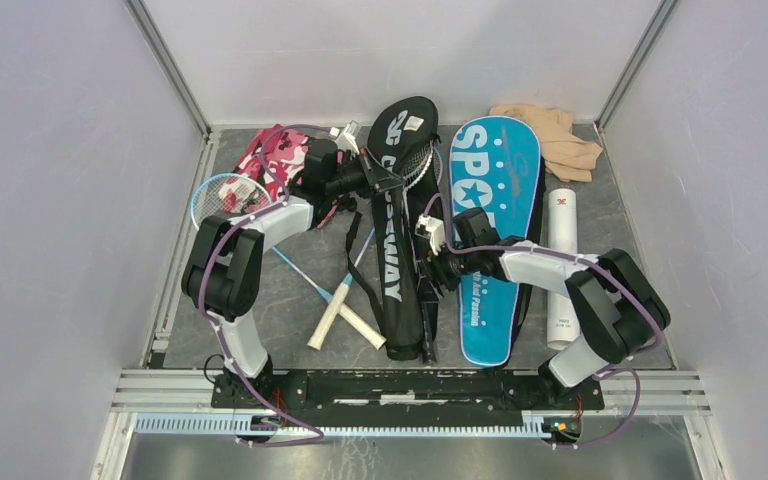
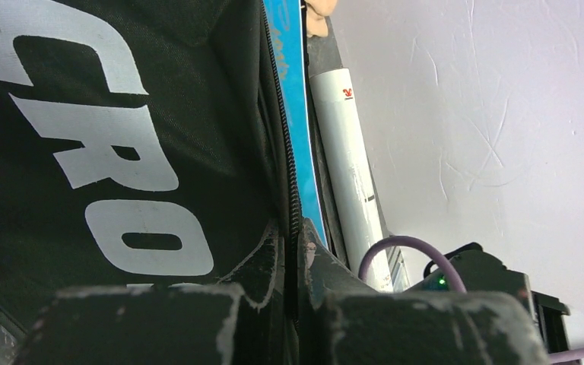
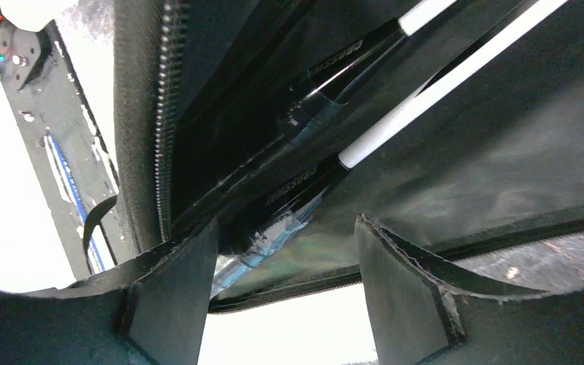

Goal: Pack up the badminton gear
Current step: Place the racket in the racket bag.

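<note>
The black "CROSSWAY" racket cover (image 1: 392,270) lies lengthwise mid-table, its zip side gaping. My left gripper (image 1: 385,180) is shut on the cover's zipper edge (image 2: 295,228) near the head end. My right gripper (image 1: 430,272) stands open at the cover's right edge; its fingers (image 3: 175,289) straddle the opening without pinching anything. Inside the cover lie racket shafts (image 3: 426,95), and a strung racket head (image 1: 417,165) shows at the top. A blue racket (image 1: 225,195) lies at the left, its white handle (image 1: 328,315) crossing another. Right of the black cover are the blue "SPORT" cover (image 1: 495,200) and the white tube (image 1: 563,250).
A pink-and-white camouflage cloth (image 1: 270,158) sits under the left arm at the back left. A beige cloth (image 1: 555,135) lies at the back right. Grey walls close in both sides, and a metal rail (image 1: 410,385) runs along the near edge.
</note>
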### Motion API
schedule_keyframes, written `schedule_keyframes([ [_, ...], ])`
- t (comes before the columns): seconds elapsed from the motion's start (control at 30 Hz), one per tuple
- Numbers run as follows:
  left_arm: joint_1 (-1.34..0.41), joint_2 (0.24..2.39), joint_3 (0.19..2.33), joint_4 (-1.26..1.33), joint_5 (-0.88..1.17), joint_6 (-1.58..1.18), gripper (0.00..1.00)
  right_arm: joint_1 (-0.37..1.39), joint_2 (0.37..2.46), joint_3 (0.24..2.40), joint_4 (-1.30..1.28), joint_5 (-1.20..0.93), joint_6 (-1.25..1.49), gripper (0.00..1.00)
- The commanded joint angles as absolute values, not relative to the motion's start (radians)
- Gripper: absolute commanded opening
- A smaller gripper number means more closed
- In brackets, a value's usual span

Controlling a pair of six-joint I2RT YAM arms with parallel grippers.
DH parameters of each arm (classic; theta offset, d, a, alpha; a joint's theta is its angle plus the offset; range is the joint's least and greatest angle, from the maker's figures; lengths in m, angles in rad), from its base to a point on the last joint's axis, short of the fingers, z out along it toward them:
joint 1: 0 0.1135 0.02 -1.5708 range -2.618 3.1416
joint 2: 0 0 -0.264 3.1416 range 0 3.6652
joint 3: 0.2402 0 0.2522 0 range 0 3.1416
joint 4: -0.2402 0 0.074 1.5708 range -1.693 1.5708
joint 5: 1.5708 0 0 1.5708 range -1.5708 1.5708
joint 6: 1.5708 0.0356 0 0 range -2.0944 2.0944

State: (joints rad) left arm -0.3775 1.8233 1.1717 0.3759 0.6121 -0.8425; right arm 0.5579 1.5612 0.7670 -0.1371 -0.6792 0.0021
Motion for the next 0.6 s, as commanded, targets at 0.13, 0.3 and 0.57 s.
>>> schedule_keyframes([
  [0.13,-0.378,1.811,1.199,0.485,0.617,-0.831,0.02,0.56,1.618,0.732,-0.012,-0.803,0.093,0.62],
  [0.3,-0.378,1.812,1.177,0.489,0.605,-0.831,0.02,0.559,1.631,0.752,-0.012,-0.821,0.112,0.43],
  [0.57,-0.389,1.827,1.16,0.491,0.602,-0.83,0.02,0.56,1.649,0.844,-0.074,-0.81,0.13,0.18],
])
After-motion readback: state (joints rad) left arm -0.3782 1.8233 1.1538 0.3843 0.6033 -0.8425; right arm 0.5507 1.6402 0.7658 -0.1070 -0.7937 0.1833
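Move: The top of the black racket handle lies just ahead of my right fingertips, about 2 cm back, 2 cm left and 2 cm below. The middle of the black racket bag is some 10 cm forward and 4 cm left of that hand; the blue bag's is about 9 cm forward and 14 cm right, and the crossed cream handles are 16 cm left and 5 cm back. From my left hand, the handle top lies some 21 cm back, 5 cm right and 15 cm down. I ease my right hand back about 2 cm, with roughly 1 cm to the left and a slight dip, so the open fingers straddle the top of the racket handle. I roll the wrist some 15 degrees, forward side down, and close until both fingertips pinch the handle. My left hand stays put, still gripping the bag flap by its zipped edge. ##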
